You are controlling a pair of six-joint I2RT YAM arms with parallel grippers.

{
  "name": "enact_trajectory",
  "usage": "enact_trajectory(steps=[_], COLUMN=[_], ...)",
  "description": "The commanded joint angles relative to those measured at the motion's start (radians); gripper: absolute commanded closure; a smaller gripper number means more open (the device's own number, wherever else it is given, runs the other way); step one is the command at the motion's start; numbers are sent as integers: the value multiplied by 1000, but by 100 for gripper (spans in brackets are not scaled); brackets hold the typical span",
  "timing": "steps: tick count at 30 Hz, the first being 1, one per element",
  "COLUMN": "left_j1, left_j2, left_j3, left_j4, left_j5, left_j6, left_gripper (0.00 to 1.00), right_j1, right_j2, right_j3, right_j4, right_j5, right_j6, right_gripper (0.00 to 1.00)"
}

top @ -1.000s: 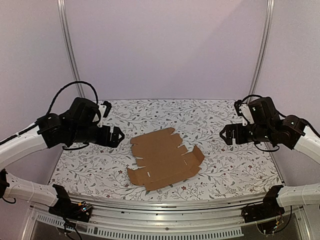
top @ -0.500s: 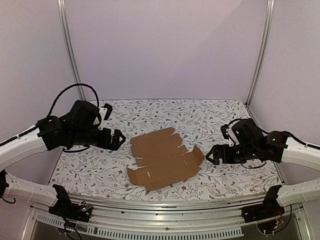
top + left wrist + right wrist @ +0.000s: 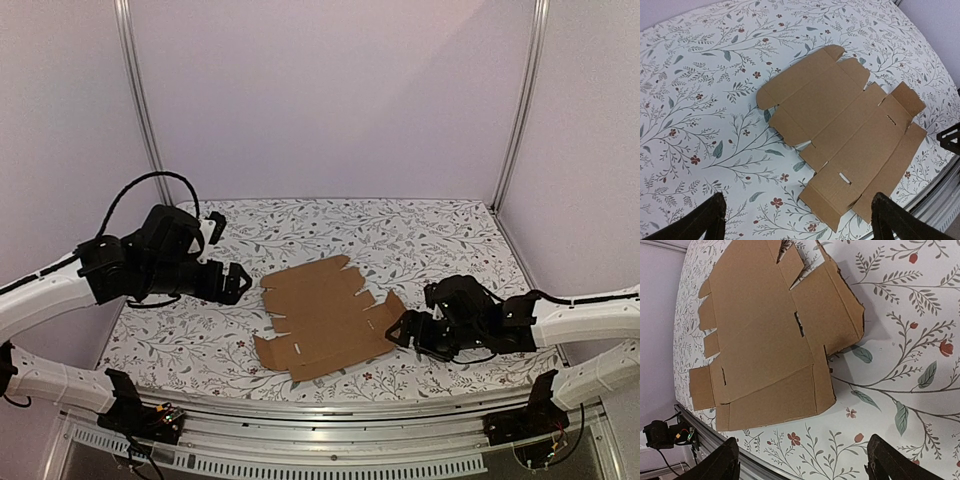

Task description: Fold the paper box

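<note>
The paper box [image 3: 325, 318] is a flat brown die-cut sheet lying unfolded in the middle of the table; its right flap is slightly raised. It fills much of the left wrist view [image 3: 850, 125] and the right wrist view [image 3: 765, 340]. My left gripper [image 3: 236, 281] hovers open just left of the sheet, its fingertips [image 3: 710, 220] wide apart with nothing between them. My right gripper [image 3: 397, 330] sits low by the sheet's right flap, open, and its fingers [image 3: 727, 460] straddle bare tablecloth beside the sheet's near corner.
The floral tablecloth [image 3: 450, 240] covers the table. A metal rail [image 3: 330, 415] runs along the near edge, also seen in the right wrist view [image 3: 700, 427]. Lilac walls and two upright posts [image 3: 140, 110] enclose the back and sides.
My right arm has dropped and swung left from the table's right side to the sheet's right flap. The left arm has barely moved. The sheet lies as before.
</note>
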Motion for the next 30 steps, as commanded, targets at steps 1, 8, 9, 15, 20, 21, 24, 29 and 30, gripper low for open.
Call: enact_trajectory(steps=[1, 8, 9, 15, 20, 21, 24, 29, 30], left_j1=[-14, -14, -14, -14, -14, -14, -15, -16, -16], left_j2=[-19, -45, -49, -74, -79, -79, -83, -98, -98], left_j3=[-24, -38, -40, -44, -36, -34, -32, -38, -37], left_j4=[13, 13, 14, 0, -9, -15, -27, -30, -29], left_j5=[12, 22, 23, 23, 28, 28, 27, 27, 27], left_j6=[4, -3, -2, 0, 0, 0, 1, -1, -1], left_gripper=[0, 0, 0, 0, 0, 0, 1, 1, 0], right_j1=[44, 94, 102, 158, 188, 195, 216, 241, 244], right_j2=[36, 113, 129, 220, 303, 326, 368, 394, 397], right_j3=[-34, -78, -85, -88, -90, -89, -92, -94, -94], right_j4=[110, 263, 285, 386, 518, 540, 601, 635, 636], right_j5=[70, 106, 114, 169, 214, 222, 259, 331, 344], right_j6=[167, 324, 344, 423, 461, 470, 495, 525, 527], right_gripper=[15, 24, 25, 32, 36, 38, 42, 46, 48])
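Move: From the right gripper, the middle of the paper box's front flap lies about 12 cm to the left, 1 cm back and 6 cm below. The raised right side flap stands some 8 cm ahead and 2 cm left, about 4 cm lower; the box's base panel is roughly 5 cm ahead and 14 cm left, 7 cm below. From the left gripper, the front flap's middle is about 20 cm to the right, 5 cm back and 18 cm below. Bring the right gripper about 6 cm to the left and 5 cm down, to the near edge of the box's front flap towards its right end, easing out of the descent as the fingers get low. On the way turn the wrist some 15 degrees clockwise and roll its left side up about as much, and narrow the wide-open fingers to roughly half, not shut. ##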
